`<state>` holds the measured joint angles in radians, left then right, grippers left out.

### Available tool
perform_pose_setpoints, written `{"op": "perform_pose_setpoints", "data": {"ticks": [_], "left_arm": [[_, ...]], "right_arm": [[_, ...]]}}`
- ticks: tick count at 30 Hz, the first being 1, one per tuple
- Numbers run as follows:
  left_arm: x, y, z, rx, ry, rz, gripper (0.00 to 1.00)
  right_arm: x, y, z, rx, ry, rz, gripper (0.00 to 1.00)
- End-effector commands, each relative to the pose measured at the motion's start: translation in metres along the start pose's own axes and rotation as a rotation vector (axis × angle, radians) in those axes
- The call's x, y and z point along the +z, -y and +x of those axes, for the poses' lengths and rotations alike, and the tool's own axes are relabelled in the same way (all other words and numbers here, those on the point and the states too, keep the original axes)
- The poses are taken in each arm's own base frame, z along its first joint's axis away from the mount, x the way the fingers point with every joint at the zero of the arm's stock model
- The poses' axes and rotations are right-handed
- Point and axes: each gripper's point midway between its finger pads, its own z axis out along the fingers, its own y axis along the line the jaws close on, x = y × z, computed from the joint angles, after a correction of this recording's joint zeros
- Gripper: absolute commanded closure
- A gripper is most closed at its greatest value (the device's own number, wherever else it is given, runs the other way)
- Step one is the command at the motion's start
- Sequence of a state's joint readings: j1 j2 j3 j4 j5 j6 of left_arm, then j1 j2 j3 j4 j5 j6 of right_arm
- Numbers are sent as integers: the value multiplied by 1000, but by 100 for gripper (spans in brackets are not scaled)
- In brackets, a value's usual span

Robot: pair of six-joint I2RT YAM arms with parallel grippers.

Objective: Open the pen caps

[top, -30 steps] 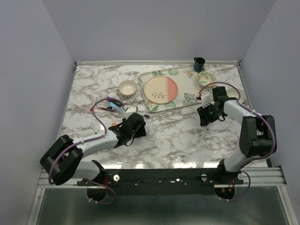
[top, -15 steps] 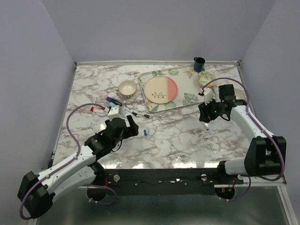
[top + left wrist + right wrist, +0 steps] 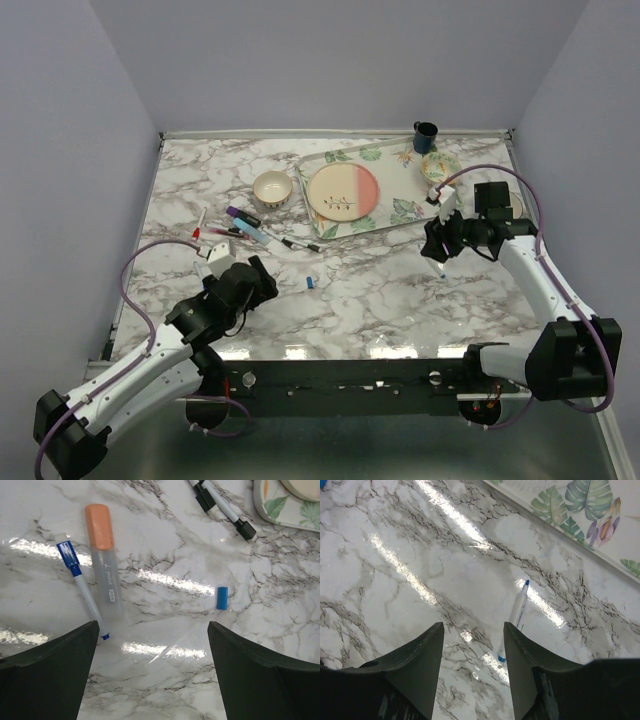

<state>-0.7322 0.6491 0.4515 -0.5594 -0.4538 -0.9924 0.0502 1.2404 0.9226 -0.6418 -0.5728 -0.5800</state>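
A loose blue pen cap lies on the marble table, ahead and right of my left gripper, which is open and holds nothing. In the left wrist view, an orange-capped pen and a thin blue-ended pen lie side by side, with two black-capped pens farther off. More pens are scattered at the left. My right gripper hangs open above the table. An uncapped white pen with a blue tip lies just beyond its right finger.
A floral tray carries a pink and cream plate. A small bowl stands to its left. A dark mug and a small dish sit at the back right.
My left gripper has opened wide and drawn back towards the near left, leaving the blue cap on the table. My right arm has risen higher above the table.
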Motion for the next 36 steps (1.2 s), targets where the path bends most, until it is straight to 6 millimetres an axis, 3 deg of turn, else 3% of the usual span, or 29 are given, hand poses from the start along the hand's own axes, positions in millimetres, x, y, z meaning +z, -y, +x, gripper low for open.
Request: {"op": "perform_pose_setpoints", "data": {"ticks": [1, 5, 9, 15, 18, 23, 36], "left_arm": [[-3, -37, -12, -55, 91, -164, 1], [2, -51, -14, -72, 110, -226, 7], [11, -59, -17, -74, 100, -300, 19], [34, -54, -19, -65, 70, -303, 44], [42, -47, -23, -27, 55, -309, 49], [53, -36, -25, 29, 24, -306, 51], [77, -41, -2, 129, -73, -337, 50]], "right_arm": [[-4, -14, 3, 0, 12, -59, 41], [-7, -17, 0, -9, 24, -66, 41], [-7, -19, -1, -11, 30, -71, 41], [-8, -20, -1, -12, 32, -79, 41], [-7, -21, -1, -14, 33, -83, 41], [-7, -22, 0, -13, 31, -87, 41], [-6, -22, 1, -12, 27, -90, 41]]}}
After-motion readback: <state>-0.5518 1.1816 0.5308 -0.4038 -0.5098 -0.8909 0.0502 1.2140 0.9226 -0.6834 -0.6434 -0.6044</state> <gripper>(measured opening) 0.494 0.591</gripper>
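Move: The orange-capped marker lies about 6 cm ahead of the left hand, 4 cm to its left and some 9 cm below. At that same table height, a thin blue-capped pen lies 3 cm ahead of the hand and 6 cm left, another blue-capped pen 6 cm ahead and 17 cm left, and a loose blue cap 5 cm ahead and 10 cm right. From the right hand the orange-capped marker is roughly 45 cm left, 3 cm back and 13 cm below. Over the orange-capped marker comes the empty left hand: it first swings some 5 cm left while starting to sink, then goes forward about 4 cm, easing back right by 2 cm, and ends about 6 cm lower. On the way the fingers narrow from wide open to half open and the wrist tips and rolls some 20 degrees to point more steeply down, its tips stopping just short of the marker. ##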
